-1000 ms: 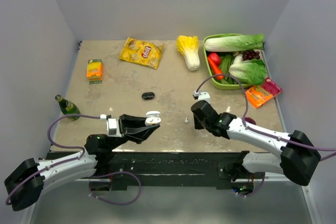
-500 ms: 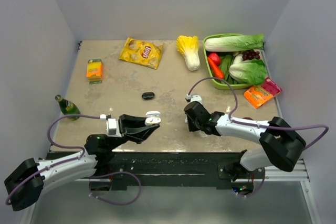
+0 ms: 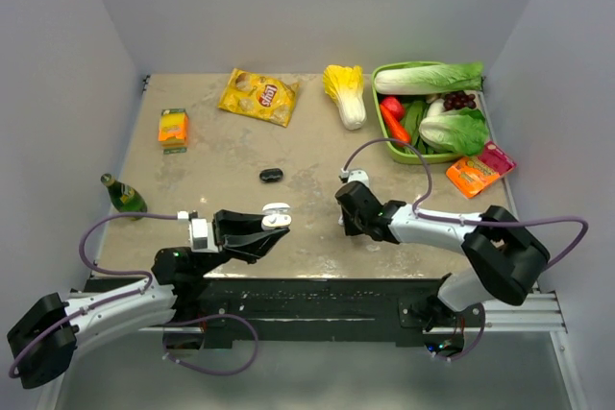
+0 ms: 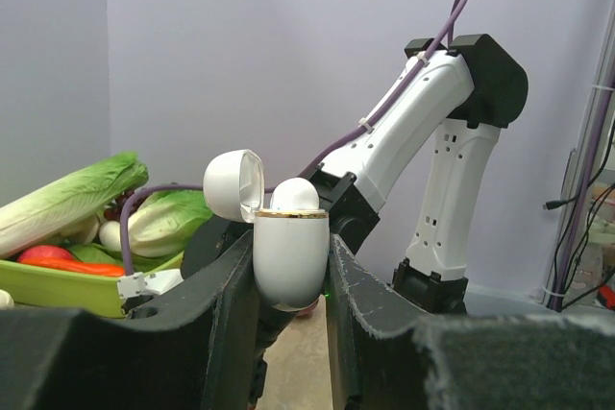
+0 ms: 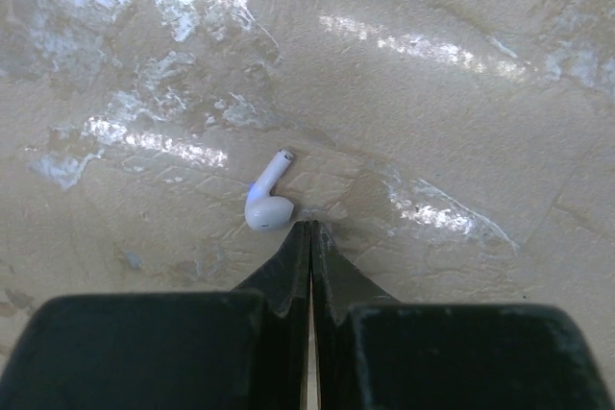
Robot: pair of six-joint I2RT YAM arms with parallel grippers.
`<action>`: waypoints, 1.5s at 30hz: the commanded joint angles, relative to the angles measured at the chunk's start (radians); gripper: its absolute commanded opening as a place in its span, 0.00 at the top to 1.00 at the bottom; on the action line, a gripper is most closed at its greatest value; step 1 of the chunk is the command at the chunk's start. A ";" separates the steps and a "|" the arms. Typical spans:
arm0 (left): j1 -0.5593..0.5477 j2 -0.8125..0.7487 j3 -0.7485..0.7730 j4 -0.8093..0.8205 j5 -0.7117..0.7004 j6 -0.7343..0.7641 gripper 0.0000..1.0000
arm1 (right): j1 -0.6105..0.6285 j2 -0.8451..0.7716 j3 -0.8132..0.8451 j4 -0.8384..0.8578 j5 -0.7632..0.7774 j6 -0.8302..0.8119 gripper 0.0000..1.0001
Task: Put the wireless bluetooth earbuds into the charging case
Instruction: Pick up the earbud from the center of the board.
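Observation:
My left gripper point(image 4: 291, 271) is shut on the white charging case point(image 4: 288, 256) and holds it upright above the table's near edge. The case's lid point(image 4: 233, 184) is flipped open to the left, and a white earbud point(image 4: 294, 196) sticks up out of it. In the top view the case point(image 3: 277, 215) sits at the tip of the left gripper point(image 3: 273, 223). My right gripper point(image 5: 310, 226) is shut with nothing in it. Its tips rest on the table, just right of a second white earbud point(image 5: 267, 204) that lies loose. In the top view the right gripper point(image 3: 346, 221) partly hides that bud.
A small black oval object point(image 3: 271, 175) lies mid-table. A green bottle point(image 3: 122, 195) lies at the left edge, with an orange box point(image 3: 173, 128) and a yellow chip bag point(image 3: 258, 96) behind it. A cabbage point(image 3: 346, 93), a green vegetable basket point(image 3: 384, 74) and an orange packet point(image 3: 478, 172) are at the back right.
My right arm has swung left over the loose white earbud and its jaws have closed beside it. The left gripper with the case has barely shifted.

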 commanded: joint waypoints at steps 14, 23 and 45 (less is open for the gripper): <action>-0.010 0.001 -0.038 0.171 -0.023 0.017 1.00 | -0.004 0.101 0.106 0.056 -0.113 -0.029 0.89; -0.011 -0.004 -0.038 0.145 -0.040 0.029 1.00 | -0.026 0.236 0.233 0.040 -0.096 -0.057 0.69; -0.013 0.027 -0.040 0.169 -0.026 0.020 1.00 | -0.032 0.173 0.248 0.066 -0.080 -0.176 0.46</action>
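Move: The white earbud lies about 2 cm to the right gripper's left and 1 cm ahead, its middle some 1 cm below the shut fingertips. The black case sits roughly 12 cm ahead and 19 cm left of that gripper; the yellow cabbage lies some 35 cm straight ahead. From the left gripper the earbud is about 14 cm ahead, 13 cm right and nearly 30 cm down. Sweep the right gripper low over the table, first left and then forward-left, about 7 cm in all, pushing the earbud along with the fingertips and opening them to about half. Then lift some 5 cm above the start height, turning the wrist slightly counter-clockwise, and sink most of the way back, with the open fingers over the earbud. ##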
